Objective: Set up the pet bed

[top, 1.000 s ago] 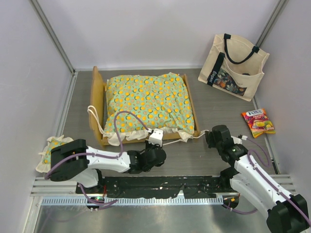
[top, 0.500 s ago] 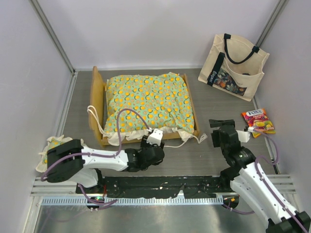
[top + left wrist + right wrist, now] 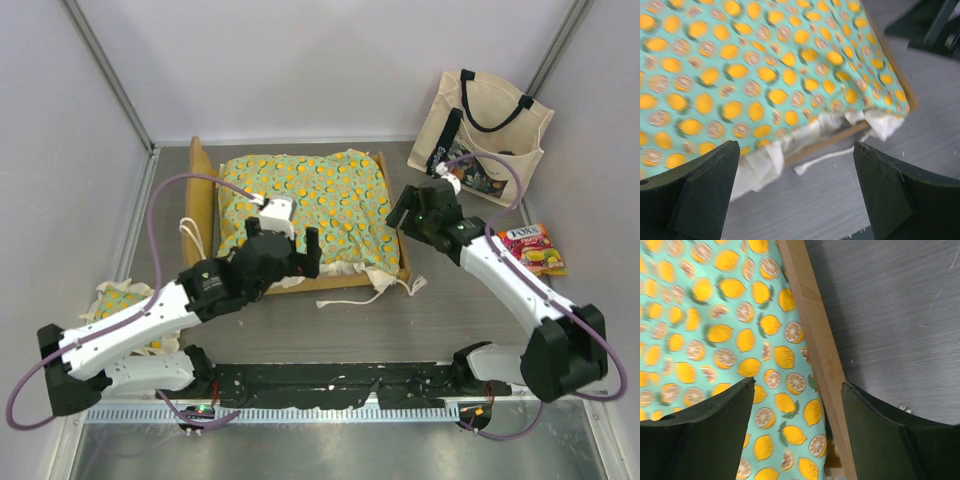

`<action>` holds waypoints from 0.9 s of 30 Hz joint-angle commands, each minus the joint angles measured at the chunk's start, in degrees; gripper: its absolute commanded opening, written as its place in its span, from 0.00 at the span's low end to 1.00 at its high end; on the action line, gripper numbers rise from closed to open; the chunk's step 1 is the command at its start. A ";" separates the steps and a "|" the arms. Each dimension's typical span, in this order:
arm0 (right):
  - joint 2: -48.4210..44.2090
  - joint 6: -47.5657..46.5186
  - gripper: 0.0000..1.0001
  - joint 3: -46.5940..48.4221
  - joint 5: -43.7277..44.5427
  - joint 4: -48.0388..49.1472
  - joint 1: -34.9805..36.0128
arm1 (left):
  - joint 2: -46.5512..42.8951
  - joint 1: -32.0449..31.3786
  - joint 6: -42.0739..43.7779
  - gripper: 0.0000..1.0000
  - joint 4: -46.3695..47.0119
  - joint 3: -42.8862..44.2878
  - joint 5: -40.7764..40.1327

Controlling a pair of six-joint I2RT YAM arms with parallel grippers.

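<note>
The pet bed's light-wood frame (image 3: 202, 200) lies on the table with its headboard to the left. The green orange-print cushion (image 3: 310, 205) lies in it, with its ruffle and white ties (image 3: 375, 290) spilling over the near rail. My left gripper (image 3: 287, 260) is open and empty, hovering above the cushion's near edge. In its wrist view, the gripper (image 3: 797, 200) looks down on the cushion (image 3: 765, 65), rail (image 3: 840, 137) and a tie (image 3: 825, 159). My right gripper (image 3: 405, 215) is open and empty. In its wrist view, the gripper (image 3: 797, 435) has one finger to each side of the right rail (image 3: 812, 320) and the cushion edge (image 3: 725, 330).
A small matching ruffled pillow (image 3: 115, 305) lies at the near left, beside the left arm. A cream tote bag (image 3: 485, 135) leans on the back right wall. A candy packet (image 3: 532, 252) lies at the right. More ties (image 3: 190, 240) hang off the headboard end.
My left gripper rose from the table in front of the bed and moved back over the cushion's near edge. My right gripper swung from the near right corner to the right rail.
</note>
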 commanded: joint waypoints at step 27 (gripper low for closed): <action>11.06 -16.04 0.05 4.36 12.40 -2.22 -9.07 | -4.14 21.09 8.69 1.00 -13.01 5.90 13.59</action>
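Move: The pet bed's right-hand side rail runs almost straight beneath the right hand, about 8 cm down and 1 cm ahead. The lemon cushion's middle is some 26 cm left and 3 cm ahead of that hand, and the loose tie at the near corner about 17 cm back and 1 cm right. From the left hand, the headboard is roughly 26 cm left and 9 cm ahead, 12 cm lower. Right hand sinks about 8 cm, pinches rail, pulls right; open left hand goes 8 cm left towards headboard. ##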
